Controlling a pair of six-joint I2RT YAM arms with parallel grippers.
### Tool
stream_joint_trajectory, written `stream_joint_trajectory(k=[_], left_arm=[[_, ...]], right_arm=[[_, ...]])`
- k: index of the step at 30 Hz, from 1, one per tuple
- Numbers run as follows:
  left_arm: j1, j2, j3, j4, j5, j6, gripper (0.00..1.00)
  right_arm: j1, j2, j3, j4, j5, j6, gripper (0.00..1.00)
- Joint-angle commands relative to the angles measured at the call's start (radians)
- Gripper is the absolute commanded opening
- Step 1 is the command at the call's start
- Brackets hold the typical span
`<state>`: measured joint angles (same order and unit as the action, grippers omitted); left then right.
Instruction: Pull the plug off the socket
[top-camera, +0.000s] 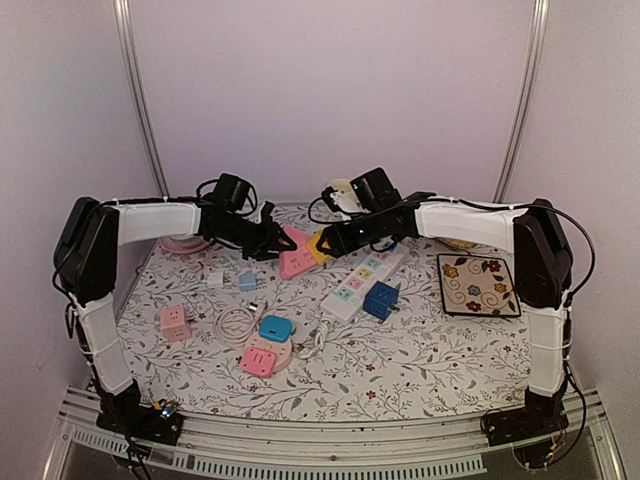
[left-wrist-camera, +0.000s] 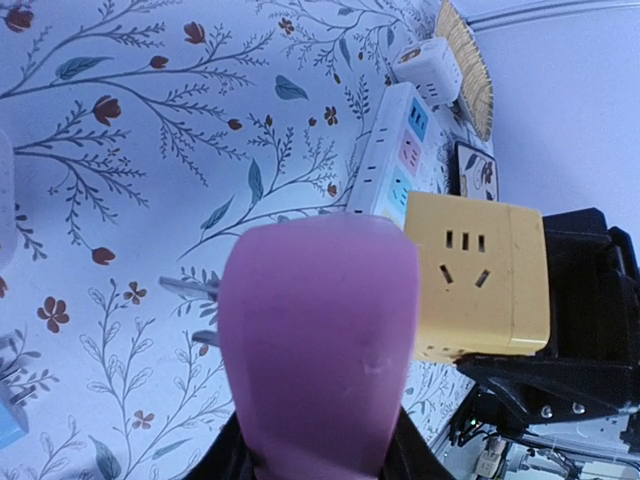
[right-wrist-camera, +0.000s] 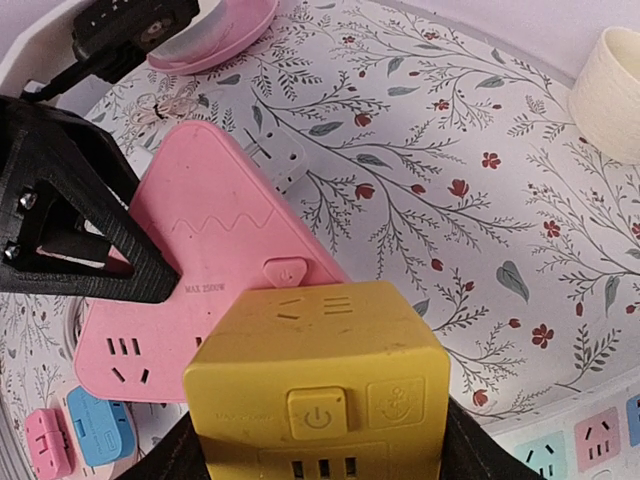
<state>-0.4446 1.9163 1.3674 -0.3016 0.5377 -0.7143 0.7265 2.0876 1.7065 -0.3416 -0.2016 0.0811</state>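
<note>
My left gripper (top-camera: 274, 240) is shut on a pink triangular socket block (top-camera: 296, 260), held above the floral table. From the left wrist the pink block (left-wrist-camera: 320, 340) fills the space between my black fingers, and two bare metal prongs (left-wrist-camera: 185, 288) stick out on its left. My right gripper (top-camera: 336, 240) is shut on a yellow cube plug adaptor (top-camera: 318, 246) pressed against the pink block's right side. The right wrist view shows the yellow cube (right-wrist-camera: 320, 370) overlapping a corner of the pink block (right-wrist-camera: 210, 260). Where the two meet is hidden.
A white power strip (top-camera: 365, 275) and a blue cube (top-camera: 381, 298) lie right of centre. A flowered tile (top-camera: 478, 284) sits far right. A small pink socket (top-camera: 175, 322), a coiled white cable (top-camera: 236, 322) and blue (top-camera: 275, 327) and pink (top-camera: 258, 360) adaptors lie nearer me.
</note>
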Motion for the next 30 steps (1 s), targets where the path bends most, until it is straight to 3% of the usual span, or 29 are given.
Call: stream_joint_trajectory(k=[1, 10, 14, 21, 25, 30], left_arm=[[0.012, 0.079, 0.028, -0.153, -0.216, 0.015, 0.0], [-0.008, -0.014, -0.001, -0.115, -0.205, 0.044, 0.0], [-0.01, -0.052, -0.047, -0.088, -0.175, 0.054, 0.0], [-0.015, -0.133, -0.115, -0.049, -0.174, 0.055, 0.0], [-0.015, -0.165, -0.12, -0.06, -0.19, 0.078, 0.0], [-0.017, -0.158, -0.149, -0.003, -0.19, 0.076, 0.0]], right_arm=[[0.014, -0.14, 0.005, 0.065, 0.044, -0.044, 0.03], [-0.062, -0.218, -0.052, 0.075, -0.073, 0.115, 0.03], [-0.004, -0.27, -0.064, 0.045, 0.015, 0.2, 0.04], [0.164, -0.36, -0.081, -0.111, 0.302, 0.239, 0.04], [0.147, -0.474, -0.23, -0.082, 0.319, 0.345, 0.03], [0.116, -0.51, -0.272, -0.079, 0.265, 0.355, 0.03]])
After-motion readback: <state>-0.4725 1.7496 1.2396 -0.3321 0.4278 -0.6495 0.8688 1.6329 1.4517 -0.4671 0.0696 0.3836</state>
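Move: The yellow plug, gripped by the right hand and still against the pink socket, is about 8 cm to the left hand's right, roughly level with it ahead and in height. From the right hand, the pink socket is some 6 cm left, 2 cm back and 4 cm lower; the white power strip is 7 cm right and 14 cm below, the dark blue cube 10 cm right, 4 cm back and 13 cm below. The light blue block lies 7 cm to the left hand's left, 1 cm back, 10 cm down. The yellow plug and pink socket are first carried up together some 4-5 cm by both hands, drifting a little right and then back. The right hand keeps its grip and draws the plug up, back and rightward, about 10 cm up and 9 back in all, turning some 15 degrees clockwise; late on, the left hand, still pinching the socket, swings left and sinks about 3 cm. ##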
